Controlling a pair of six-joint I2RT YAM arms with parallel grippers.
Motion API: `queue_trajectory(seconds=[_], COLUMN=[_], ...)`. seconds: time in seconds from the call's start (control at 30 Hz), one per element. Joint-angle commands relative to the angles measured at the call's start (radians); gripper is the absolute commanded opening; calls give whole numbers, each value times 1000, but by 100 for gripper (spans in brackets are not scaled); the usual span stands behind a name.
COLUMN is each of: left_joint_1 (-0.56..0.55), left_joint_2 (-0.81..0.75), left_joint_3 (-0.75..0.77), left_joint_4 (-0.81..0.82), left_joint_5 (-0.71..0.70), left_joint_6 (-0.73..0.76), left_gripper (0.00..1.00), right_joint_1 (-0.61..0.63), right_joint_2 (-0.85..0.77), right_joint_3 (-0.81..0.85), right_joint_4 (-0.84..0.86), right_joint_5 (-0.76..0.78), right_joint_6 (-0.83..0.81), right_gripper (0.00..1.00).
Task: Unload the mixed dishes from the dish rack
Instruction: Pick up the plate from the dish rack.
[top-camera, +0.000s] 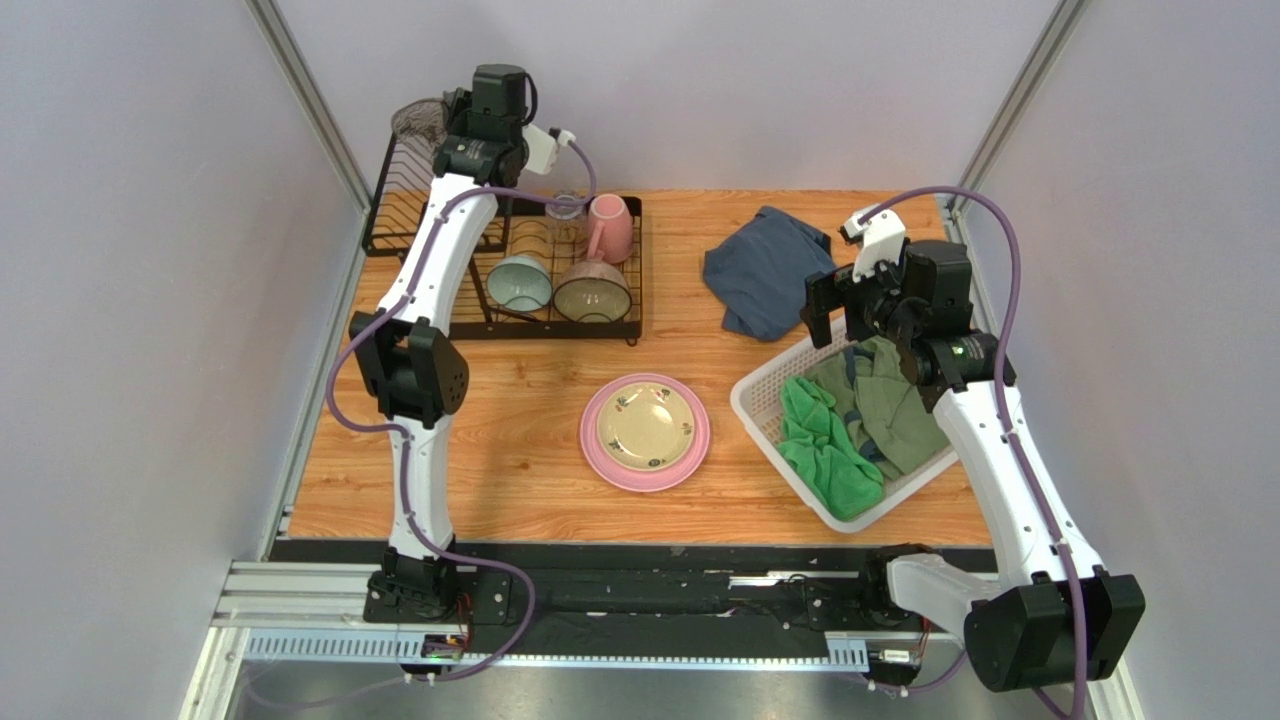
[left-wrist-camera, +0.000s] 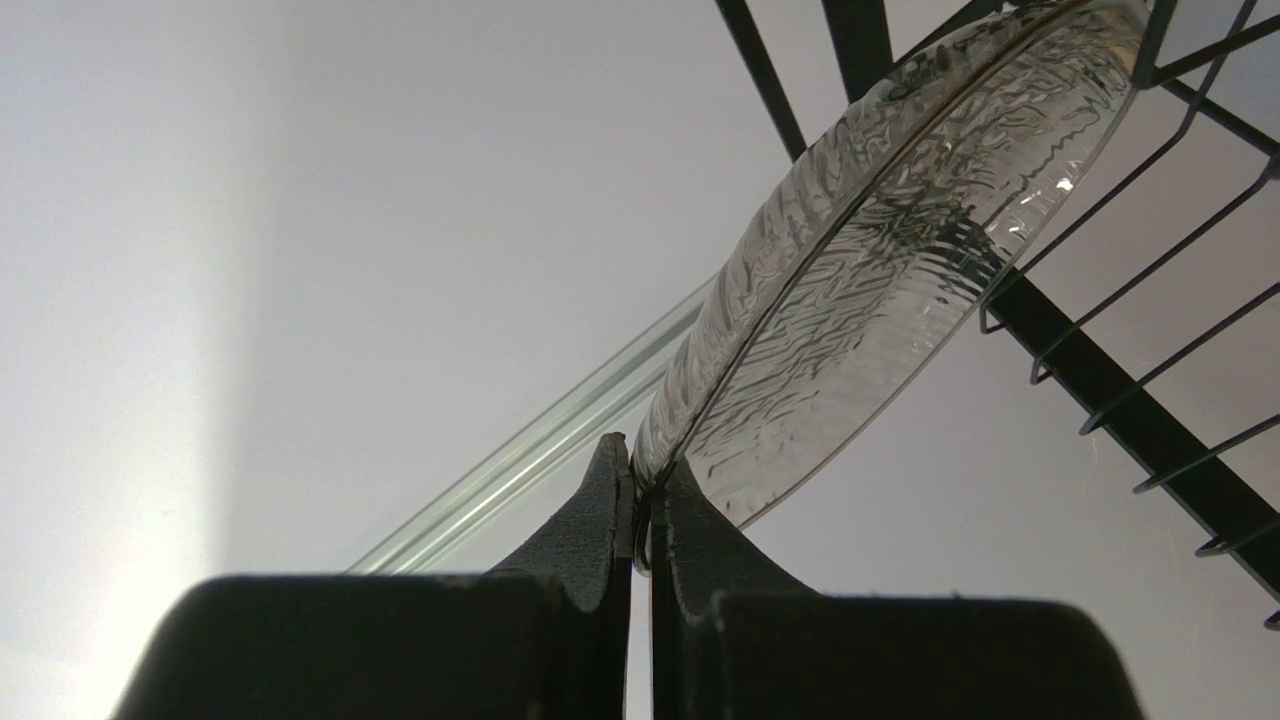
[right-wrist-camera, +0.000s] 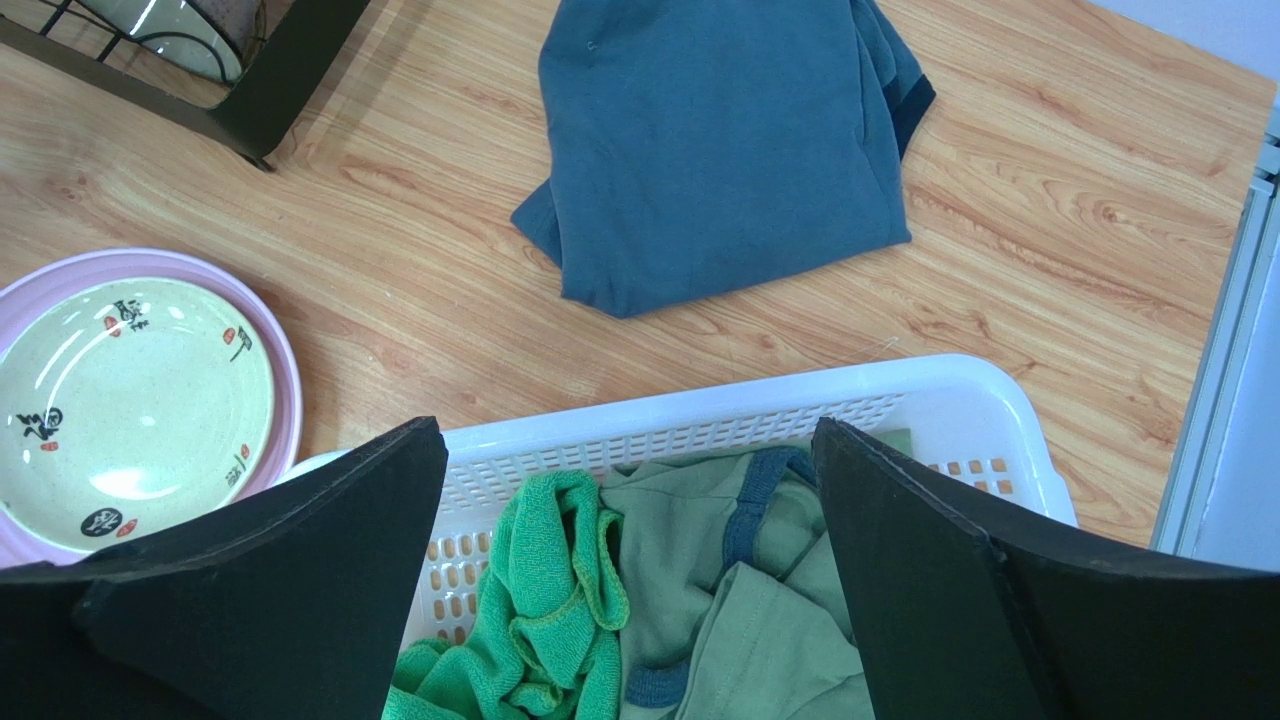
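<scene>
My left gripper (left-wrist-camera: 646, 495) is shut on the rim of a clear, ripple-textured glass dish (left-wrist-camera: 887, 240) at the back left of the black wire dish rack (top-camera: 394, 225); from above this gripper (top-camera: 446, 132) is at the dish (top-camera: 419, 116). In the rack's low bottom tray sit a pale teal bowl (top-camera: 519, 282), a tan bowl (top-camera: 592, 293), a pink mug (top-camera: 609, 228) and a clear tumbler (top-camera: 564, 210). A cream plate (top-camera: 649, 425) lies on a pink plate (top-camera: 597, 455) on the table. My right gripper (right-wrist-camera: 624, 510) hangs open over the white basket.
A white lattice basket (top-camera: 762, 405) at the right holds green clothes (top-camera: 824, 435). A folded blue garment (top-camera: 766, 267) lies behind it. Rack wires (left-wrist-camera: 1142, 285) run close beside the glass dish. Walls close in the table on the left and right.
</scene>
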Motion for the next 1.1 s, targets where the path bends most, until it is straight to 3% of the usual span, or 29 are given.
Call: queue_trajectory(seconds=[0.0, 0.33, 0.6, 0.83, 1.0, 1.07], left_joint_1=[-5, -6, -8, -8, -8, -8], left_joint_2=[-104, -203, -305, -411, -508, -564], left_joint_3=[6, 6, 5, 11, -14, -88], left_joint_4=[30, -67, -129, -315, -482, -519], left_joint_5=[29, 66, 118, 248, 486, 597], left_joint_6=[-28, -128, -294, -630, -916, -1042], left_gripper=[0, 0, 0, 0, 0, 0], right_joint_1=[2, 2, 3, 3, 2, 2], right_joint_2=[-3, -1, -1, 2, 5, 8], right_joint_3=[49, 50, 50, 52, 52, 52], right_joint_4=[14, 14, 11, 12, 11, 8], right_joint_5=[-10, -14, -16, -16, -19, -20], right_joint_6=[-19, -16, -14, -11, -10, -7], right_gripper=[99, 99, 99, 99, 99, 99])
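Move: The left hand already grips the rim of the glass plate at the rack's upper tier. The cream-and-pink plate stack lies about 35 cm back from this hand, 34 cm to its right and 35 cm below. Lower down in the rack, the pink mug is level with the hand and 27 cm right, and the teal bowl 9 cm back and 13 cm right, both some 32 cm down. From the idle right hand the stack is roughly 30 cm left, 8 cm back and 23 cm below. Keeping its shut pinch on the glass plate's rim, the left hand carries it up some 10 cm out of the rack's upper tier, slowly at first, while beginning to draw back towards the robot. The backward pull then gathers speed to about 15 cm in all as the climb levels off, with hardly any sideways travel, and the wrist rolls some 45 degrees, left side dropping, right side rising. ##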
